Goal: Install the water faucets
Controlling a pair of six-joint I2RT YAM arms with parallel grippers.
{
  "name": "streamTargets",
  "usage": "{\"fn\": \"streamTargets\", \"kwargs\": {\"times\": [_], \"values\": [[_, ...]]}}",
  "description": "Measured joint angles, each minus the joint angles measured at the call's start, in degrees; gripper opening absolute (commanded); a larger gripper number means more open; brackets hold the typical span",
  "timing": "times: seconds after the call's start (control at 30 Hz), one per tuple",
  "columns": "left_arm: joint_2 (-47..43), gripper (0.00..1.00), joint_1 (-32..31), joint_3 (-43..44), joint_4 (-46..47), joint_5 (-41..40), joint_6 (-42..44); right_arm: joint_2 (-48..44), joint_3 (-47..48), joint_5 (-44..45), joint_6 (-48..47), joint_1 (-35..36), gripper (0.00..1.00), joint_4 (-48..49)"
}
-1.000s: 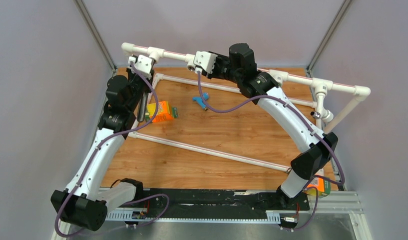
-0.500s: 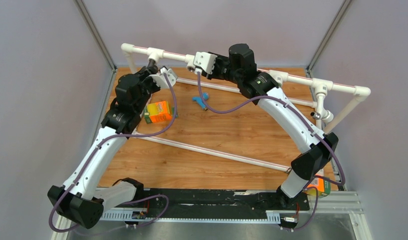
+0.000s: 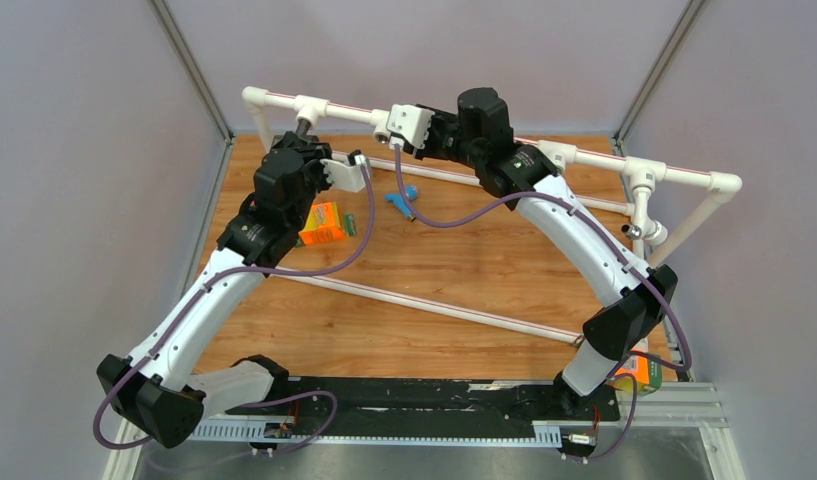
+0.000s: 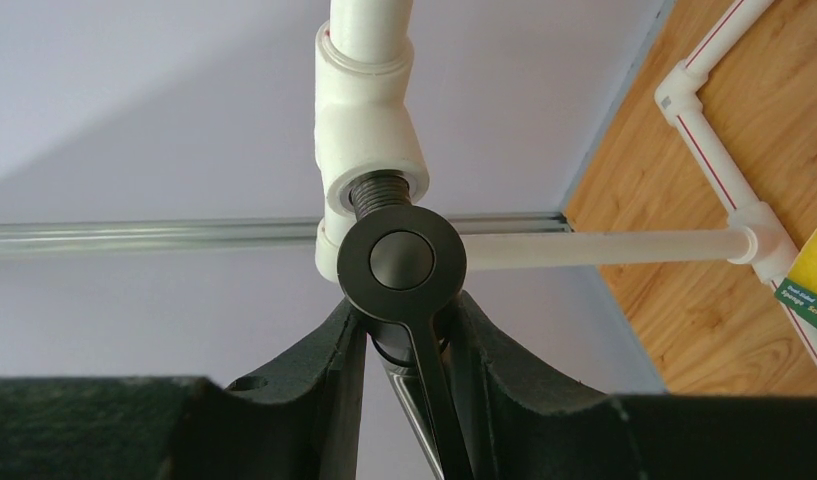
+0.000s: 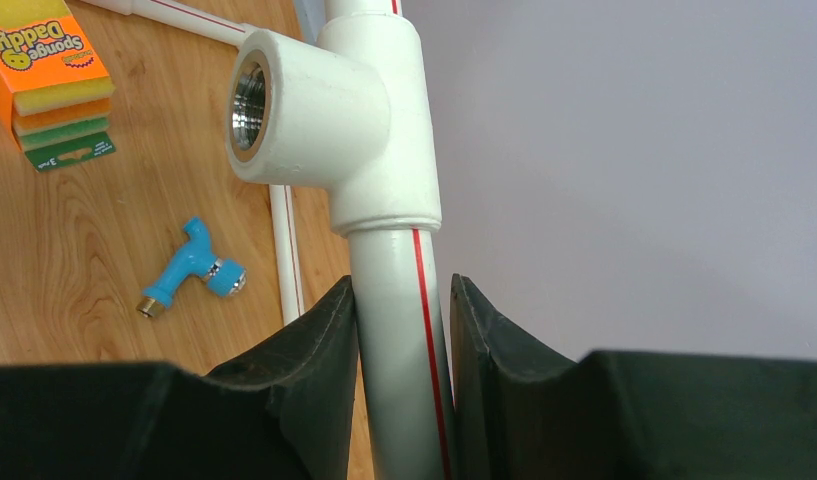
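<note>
A dark-brown faucet point(image 4: 401, 262) has its threaded stem in a white tee socket point(image 4: 369, 150) of the pipe frame's top bar. My left gripper point(image 4: 404, 335) is shut on the faucet's body, and its lever and tube run back between the fingers. In the top view this gripper point(image 3: 304, 143) is at the bar's left tee. My right gripper point(image 5: 401, 345) is shut on the red-striped white pipe point(image 5: 394, 290) just below an empty tee socket point(image 5: 289, 105); the top view shows it point(image 3: 394, 126) mid-bar. A small blue faucet point(image 5: 189, 265) lies loose on the wood point(image 3: 402, 200).
An orange sponge box point(image 3: 322, 222) lies on the wooden table by the left arm point(image 5: 49, 85). The white pipe frame point(image 3: 584, 158) rings the table with low rails point(image 3: 434, 305). Another tee at the right carries a small chrome-tipped fitting point(image 3: 639, 230). Grey walls close in on three sides.
My left wrist has rolled to the right around the left tee, carrying the dark faucet's tube round with it. The right arm has stayed still on the pipe.
</note>
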Motion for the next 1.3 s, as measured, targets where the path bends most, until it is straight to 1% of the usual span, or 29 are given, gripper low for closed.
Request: {"fn": "streamTargets", "kwargs": {"times": [0.07, 0.1, 0.13, 0.3, 0.33, 0.37, 0.4, 0.57, 0.6, 0.63, 0.7, 0.83, 0.97, 1.07, 1.17, 1.2, 1.3], "values": [[-0.2, 0.12, -0.2, 0.0, 0.1, -0.5, 0.3, 0.0, -0.1, 0.0, -0.1, 0.0, 0.00, 0.1], [-0.3, 0.22, -0.2, 0.0, 0.1, -0.7, 0.4, 0.0, -0.1, 0.0, -0.1, 0.1, 0.00, 0.1], [-0.4, 0.29, -0.2, -0.2, 0.2, -0.7, 0.4, 0.0, -0.1, 0.0, -0.1, 0.1, 0.00, 0.1], [-1.1, 0.44, -0.3, -0.8, 0.6, -0.7, 0.2, -0.1, -0.1, 0.1, -0.1, 0.3, 0.00, -0.1], [-1.3, 0.51, -0.3, -0.9, 0.6, -0.7, 0.2, -0.1, -0.1, 0.1, -0.1, 0.3, 0.00, -0.1], [-1.5, 0.60, -0.3, -1.1, 0.6, -0.7, 0.3, -0.1, -0.1, 0.1, -0.1, 0.4, 0.00, -0.1], [-1.8, 0.75, -0.3, -1.5, 0.6, -0.6, 0.3, -0.2, -0.1, 0.2, -0.1, 0.5, 0.00, -0.2], [-2.4, 0.76, -1.0, -3.3, -0.3, 0.2, 0.1, -0.3, -0.1, 0.3, -0.1, 0.7, 0.00, -0.3], [-2.6, 0.79, -1.0, -3.3, -0.4, 0.5, -0.2, -0.3, -0.1, 0.3, -0.1, 0.7, 0.00, -0.3], [-2.8, 0.85, -1.0, -3.3, -0.6, 0.7, -0.5, -0.3, -0.2, 0.3, -0.1, 0.7, 0.00, -0.3], [-3.2, 0.90, -1.1, -3.3, -1.0, 1.7, -0.9, -0.3, -0.2, 0.3, -0.1, 0.8, 0.00, -0.2], [-4.9, 0.96, -1.6, -3.4, -2.3, 5.2, -3.2, -0.4, -0.5, 0.4, -0.1, 0.9, 0.00, 0.0], [-8.7, 0.97, -1.8, -3.5, -3.8, 8.9, -7.0, -0.5, -0.5, 0.4, -0.1, 1.0, 0.00, 0.1], [-12.2, 0.97, -1.8, -3.5, -4.7, 11.8, -11.4, -0.5, -0.5, 0.5, -0.1, 1.0, 0.00, 0.1], [-15.8, 0.98, -1.8, -3.2, -5.4, 15.1, -18.5, -0.5, -0.6, 0.5, -0.1, 1.0, 0.00, 0.2], [-16.9, 1.00, -1.8, -3.0, -5.5, 15.9, -21.7, -0.5, -0.7, 0.5, -0.2, 1.0, 0.00, 0.3], [-19.4, 1.00, -1.8, -1.5, -5.2, 17.0, -33.4, -0.5, -0.8, 0.6, -0.2, 1.0, 0.00, 0.4]]}}
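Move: The black faucet's valve body is in my left fingers, its middle about 1 cm ahead; the white tee it is threaded into sits some 4 cm ahead, 1 cm right and 4 cm up. The next tee is roughly 17 cm right, 2 cm ahead and 3 cm up, and the sponge box lies some 33 cm below, about 2 cm ahead and 1 cm right. From my right hand, clamped on the pipe, the faucet is about 22 cm left and 3 cm back. I spread my left fingers from around the black faucet's body until they are wide open, letting go of it, then draw the hand back towards my base about 9 cm, rising some 4 cm and easing slightly right. As I clear it, the wrist rolls back about 35 degrees, left side down. My right hand keeps its grip on the white pipe beside the next tee. ##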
